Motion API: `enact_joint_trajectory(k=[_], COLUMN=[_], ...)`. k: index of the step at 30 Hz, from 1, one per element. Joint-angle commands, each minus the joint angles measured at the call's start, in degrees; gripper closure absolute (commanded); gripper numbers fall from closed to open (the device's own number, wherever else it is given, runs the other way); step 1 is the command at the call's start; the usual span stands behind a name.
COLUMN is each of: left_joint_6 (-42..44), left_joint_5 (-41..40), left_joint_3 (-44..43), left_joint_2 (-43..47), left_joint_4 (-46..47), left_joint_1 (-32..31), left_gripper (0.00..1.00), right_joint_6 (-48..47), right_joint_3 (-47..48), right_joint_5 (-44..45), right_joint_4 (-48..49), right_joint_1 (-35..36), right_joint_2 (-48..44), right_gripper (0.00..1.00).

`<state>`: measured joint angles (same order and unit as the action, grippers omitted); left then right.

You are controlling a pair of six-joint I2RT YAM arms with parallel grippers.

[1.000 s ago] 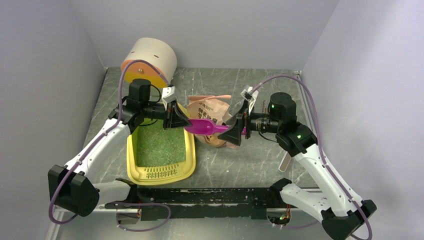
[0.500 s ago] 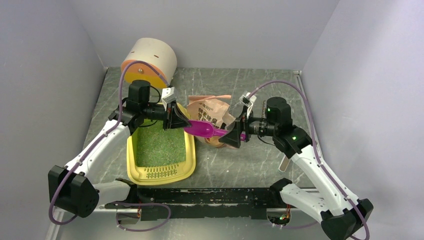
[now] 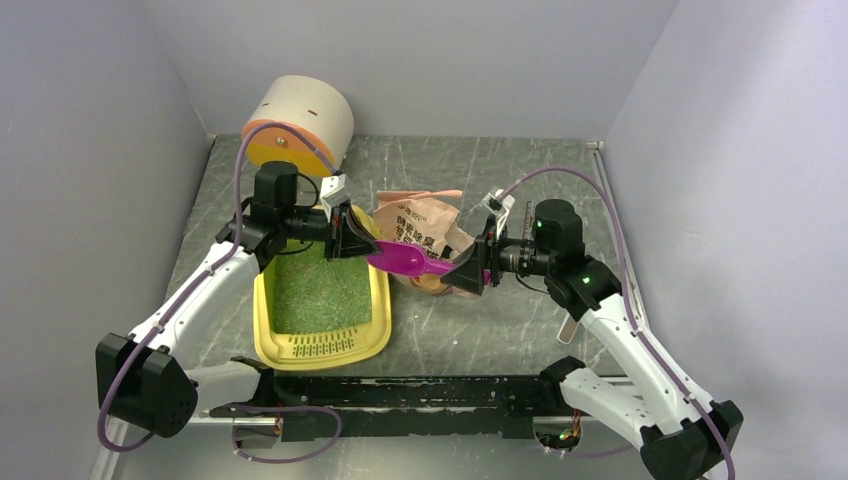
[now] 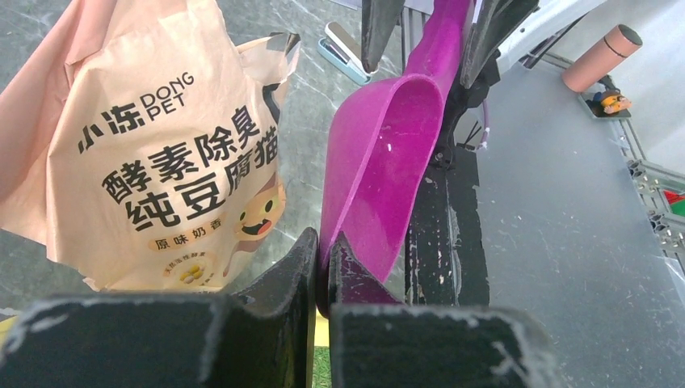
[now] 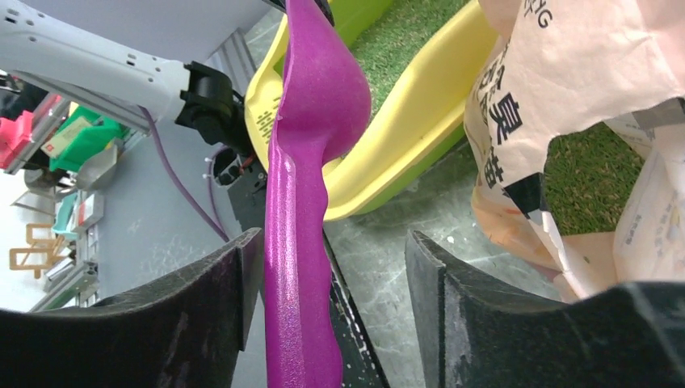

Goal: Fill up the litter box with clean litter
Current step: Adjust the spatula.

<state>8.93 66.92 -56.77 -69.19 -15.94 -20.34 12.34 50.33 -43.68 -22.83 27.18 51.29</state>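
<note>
The yellow litter box [image 3: 322,347] lies left of centre with clean litter [image 3: 320,293], green granules, covering its floor. Its rim [image 5: 404,137] and litter [image 5: 404,32] also show in the right wrist view. A magenta scoop [image 3: 405,260] hangs level between both arms, above the box's right rim. My left gripper [image 3: 365,243] is shut on the rim of the scoop bowl [image 4: 388,162], its fingertips [image 4: 323,259] pinching the plastic. My right gripper [image 3: 465,275] is open around the scoop handle [image 5: 295,307]. The handle rests against one finger, with a wide gap to the other, seen from my right gripper [image 5: 331,299].
A pink-beige printed bag [image 3: 425,220] stands just behind the scoop, close to both grippers; green granules [image 5: 598,174] show in its opening. A white cylinder with an orange end [image 3: 300,125] sits at the back left. Grey walls enclose the table.
My right arm has moved down at the scoop handle and its jaws have narrowed around it. The left gripper and scoop have stayed put.
</note>
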Motion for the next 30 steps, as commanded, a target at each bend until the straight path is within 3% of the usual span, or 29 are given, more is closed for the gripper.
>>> enact_joint_trajectory(k=[1,5,14,17,20,23,30], left_joint_6=[-0.6,-1.2,0.5,2.3,4.3,7.0,15.6], left_joint_5=[1.6,1.3,2.0,2.1,2.1,3.2,6.6], left_joint_3=[0.6,1.3,1.2,0.4,-0.6,-1.4,-5.1], left_joint_2=[1.6,1.8,1.8,1.5,1.3,0.7,-3.0], left_joint_4=[3.0,3.9,2.0,-0.4,-3.3,-6.3,-17.1], left_joint_1=[0.3,0.3,0.3,0.3,0.3,0.3,0.2], left_gripper=[0.95,0.95,0.93,0.86,0.64,0.53,0.48], right_joint_6=[5.6,9.9,9.6,9.9,9.1,6.7,0.7], right_joint_3=[-1.5,-3.3,-2.1,-2.1,-1.4,-0.4,2.8], right_joint_5=[-6.4,-10.5,-12.1,-13.2,-14.3,-16.1,-16.1], right_joint_4=[9.7,15.3,14.1,15.3,14.9,12.7,5.9], right_joint_1=[-0.5,-0.5,-0.7,-0.7,-0.7,-0.7,-0.7], right_joint_2=[-0.6,-1.6,-0.4,-0.2,0.2,1.1,3.5], right_gripper=[0.37,0.57,0.93,0.99,1.0,1.0,1.0])
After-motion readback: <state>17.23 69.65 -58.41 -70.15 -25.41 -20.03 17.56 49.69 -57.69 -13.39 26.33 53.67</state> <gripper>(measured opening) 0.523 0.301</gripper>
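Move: The purple spatula hangs between the hands: its handle lies about 1 cm back, 1 cm left and slightly above the right hand point, inside those still-open fingers. From the left hand, which pinches the blade tip, that handle is some 17 cm right and 4 cm back. The litter bag's middle is about 10 cm ahead, 6 cm left and 15 cm below the right hand; the litter box is 29 cm left, 2 cm ahead, 17 cm below. The spatula's handle is gripped as the right hand closes on it, rising about 2.5 cm while easing 2 cm back and a little left, turning some 10 degrees counter-clockwise with its fingertips lifting. Once that grip has closed, the left fingers open halfway, ending their pinch on the blade tip, and that hand drifts about 1 cm back and down. ##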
